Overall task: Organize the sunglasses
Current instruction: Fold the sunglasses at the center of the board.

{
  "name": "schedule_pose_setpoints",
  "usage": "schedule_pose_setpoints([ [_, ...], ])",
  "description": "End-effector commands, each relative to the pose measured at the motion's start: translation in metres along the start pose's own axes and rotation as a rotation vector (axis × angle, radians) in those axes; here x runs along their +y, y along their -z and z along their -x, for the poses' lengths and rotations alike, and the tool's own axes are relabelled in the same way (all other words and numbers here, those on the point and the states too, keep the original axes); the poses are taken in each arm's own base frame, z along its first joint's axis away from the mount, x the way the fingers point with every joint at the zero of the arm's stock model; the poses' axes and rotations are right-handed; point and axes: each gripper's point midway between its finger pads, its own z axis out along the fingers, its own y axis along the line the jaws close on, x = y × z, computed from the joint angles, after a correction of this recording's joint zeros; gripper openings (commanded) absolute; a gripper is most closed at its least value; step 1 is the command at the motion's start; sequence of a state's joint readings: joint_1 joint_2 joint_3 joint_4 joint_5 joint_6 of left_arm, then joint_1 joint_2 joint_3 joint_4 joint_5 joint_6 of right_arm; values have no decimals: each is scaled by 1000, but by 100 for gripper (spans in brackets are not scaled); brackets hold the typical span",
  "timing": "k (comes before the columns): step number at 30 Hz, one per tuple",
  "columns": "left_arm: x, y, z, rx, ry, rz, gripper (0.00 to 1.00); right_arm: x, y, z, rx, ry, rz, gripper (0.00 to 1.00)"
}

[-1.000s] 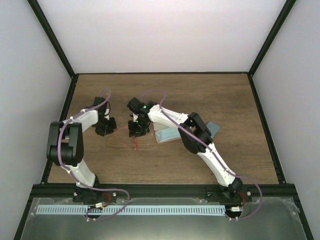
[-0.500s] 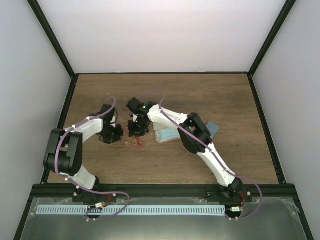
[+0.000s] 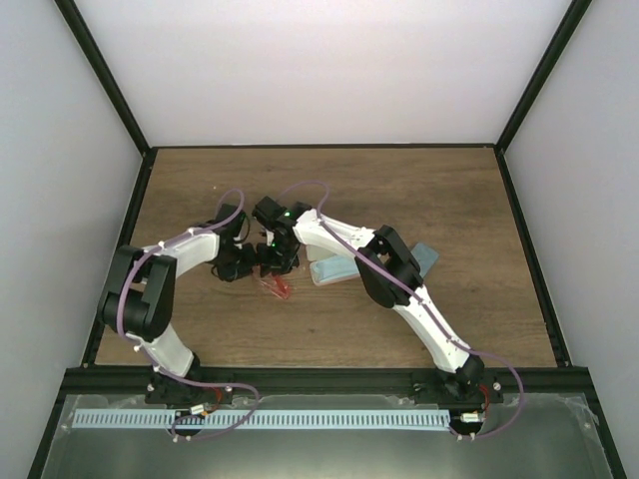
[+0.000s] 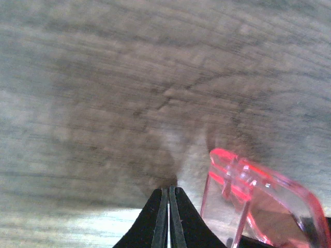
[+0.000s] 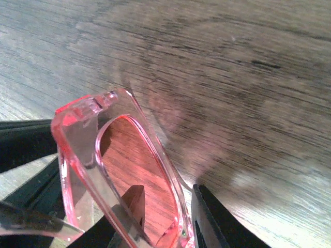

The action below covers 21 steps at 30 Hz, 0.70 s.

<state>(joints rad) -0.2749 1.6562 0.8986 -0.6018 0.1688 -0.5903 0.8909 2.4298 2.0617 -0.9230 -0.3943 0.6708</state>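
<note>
One pair of sunglasses (image 5: 135, 161), pink-framed with a reddish lens, stands on edge between the jaws of my right gripper (image 5: 166, 219), which is shut on its frame just above the wooden table. In the top view the sunglasses (image 3: 277, 285) hang below the right gripper (image 3: 276, 263) at the table's middle left. My left gripper (image 3: 243, 267) sits right beside it, on its left. In the left wrist view the left gripper (image 4: 169, 192) is shut with nothing visible between its fingers, and the sunglasses' (image 4: 258, 182) corner shows just to its right. No second pair shows.
A pale blue oblong case (image 3: 334, 270) lies just right of the grippers, partly under the right arm. A light blue cloth (image 3: 427, 255) pokes out behind that arm's elbow. Black frame rails (image 3: 130, 230) border the table.
My left gripper has swung right across the table until it nearly touches the right gripper. The sunglasses' loose arm, first stretched toward the left, now sits drawn in under the right gripper.
</note>
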Motion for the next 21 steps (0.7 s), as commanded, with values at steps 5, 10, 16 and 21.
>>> schedule_pose_setpoints([
  [5,-29,-21,5,42,0,-35,4,29,-3,-13,5,60,75,26],
  [10,-29,-30,5,55,13,-28,4,29,7,-16,-15,75,71,31],
  [16,-28,-30,6,54,9,-28,4,18,18,-17,-52,75,8,61],
  [21,-25,-21,9,28,-3,-13,4,16,29,-15,-97,79,-9,69],
])
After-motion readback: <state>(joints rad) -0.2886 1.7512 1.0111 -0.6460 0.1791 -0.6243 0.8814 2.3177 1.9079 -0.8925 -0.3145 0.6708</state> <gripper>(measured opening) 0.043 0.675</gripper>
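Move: Just behind the two grippers lie the red sunglasses, partly folded. Their middle is about 3 cm back and 1 cm to the right of the right hand, whose partly open fingers straddle the frame, and some 3 cm back and 6 cm to the right of the left hand. The light-blue case lies about 16 cm to the right of the right hand and level with it; the slate-blue case is roughly 37 cm to its right and 3 cm farther out. Opening wide around the sunglasses' frame, the right fingers give up their narrow gap as that hand, first nearly still, slides about 3 cm to the right, rising barely. The left hand creeps some 2 cm forward and a centimetre to the right, low over the board, its nearly shut fingers staying down beside the temple and hinge end. ##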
